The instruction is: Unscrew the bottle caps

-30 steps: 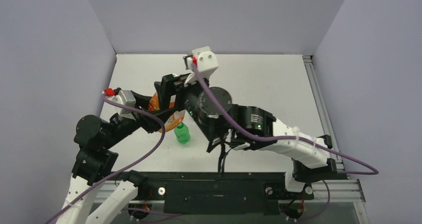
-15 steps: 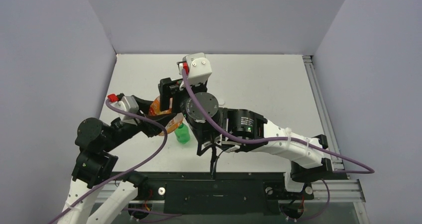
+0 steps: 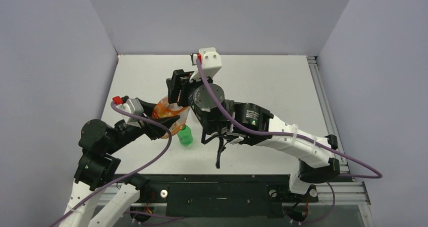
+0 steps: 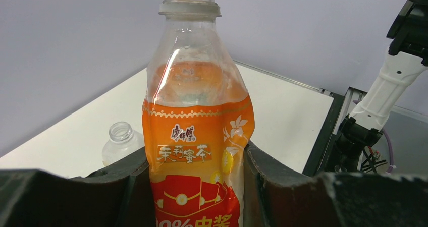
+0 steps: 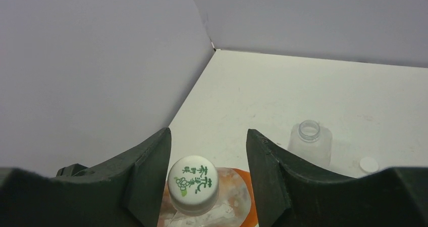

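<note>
My left gripper (image 4: 197, 186) is shut on the label of the orange bottle (image 4: 197, 151), holding it upright above the table (image 3: 262, 80). Its white cap (image 5: 193, 182), printed in green, sits on the neck between the fingers of my right gripper (image 5: 208, 156). Those jaws are open, the left one close beside the cap and a gap on the right. From above, the right gripper (image 3: 176, 88) hangs over the orange bottle (image 3: 166, 110). A green bottle (image 3: 185, 135) with its green cap stands just in front. A clear bottle (image 5: 309, 142) stands uncapped.
A loose white cap (image 5: 368, 164) lies on the table right of the clear bottle (image 4: 120, 141). Grey walls close in the left, back and right sides. The right arm's links (image 3: 282, 133) stretch across the table's near middle.
The right gripper's jaws have narrowed around the orange bottle's cap, and its wrist has turned. The left arm has kept the bottle nearly in place.
</note>
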{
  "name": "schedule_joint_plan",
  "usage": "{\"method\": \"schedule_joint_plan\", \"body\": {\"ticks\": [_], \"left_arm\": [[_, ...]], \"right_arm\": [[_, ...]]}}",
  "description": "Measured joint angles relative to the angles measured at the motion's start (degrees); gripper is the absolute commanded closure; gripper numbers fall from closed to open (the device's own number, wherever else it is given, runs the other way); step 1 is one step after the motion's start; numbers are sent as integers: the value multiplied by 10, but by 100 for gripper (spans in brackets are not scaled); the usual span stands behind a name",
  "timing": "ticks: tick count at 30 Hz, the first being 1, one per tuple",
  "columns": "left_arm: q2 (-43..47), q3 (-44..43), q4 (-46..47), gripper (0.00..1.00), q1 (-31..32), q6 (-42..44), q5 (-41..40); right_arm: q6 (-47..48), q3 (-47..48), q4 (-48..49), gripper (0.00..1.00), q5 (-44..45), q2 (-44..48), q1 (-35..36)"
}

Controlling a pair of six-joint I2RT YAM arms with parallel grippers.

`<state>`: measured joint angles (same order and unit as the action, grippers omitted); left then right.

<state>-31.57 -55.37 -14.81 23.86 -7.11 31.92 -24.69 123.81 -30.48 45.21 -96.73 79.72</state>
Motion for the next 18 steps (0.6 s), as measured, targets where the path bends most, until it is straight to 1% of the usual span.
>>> {"method": "schedule_joint_plan", "body": {"ticks": [3,5,7,10,14,16,18], "left_arm": [[0,1,0,100,0,1,0],[0,1,0,100,0,1,0],[0,1,0,100,0,2,-1],[-2,1,-2,100,0,3,-5],[-4,1,-3,100,0,6,-9],[-5,1,-5,100,0,7,-11],[-5,2,-5,100,0,7,-11]], "right_arm": [[-11,-4,0,52,-12,0,-6],[-17,-6,0,56,-20,0,-9],[-21,-7,0,63,-25,0,-9],[-30,-9,1,78,-33,0,-9],[-36,-11,5,93,-35,0,-9],[-37,-15,5,99,-34,0,-10],[-37,-18,8,100,-34,1,-11]]}}
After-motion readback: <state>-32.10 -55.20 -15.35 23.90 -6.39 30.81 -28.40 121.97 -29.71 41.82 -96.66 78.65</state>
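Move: The orange bottle's white cap sits almost between the right gripper's open fingers, only about 1 cm to the left and 1 cm below. Down on the table, 40-odd cm lower, the clear open bottle stands some 16 cm ahead and 3 cm right, the green bottle about 5 cm ahead and 2 cm left. From the left gripper, which holds the orange bottle, the cap is roughly 9 cm up, 2 cm ahead and 1 cm to the right. Ease the right gripper about 1 cm to the left and 1 cm down so the white cap comes midway between its fingers, then close them from half open until they pinch the cap from both sides, with the wrist turning only a few degrees. Keep the left gripper's hold on the orange bottle, letting it drift no more than a touch. ##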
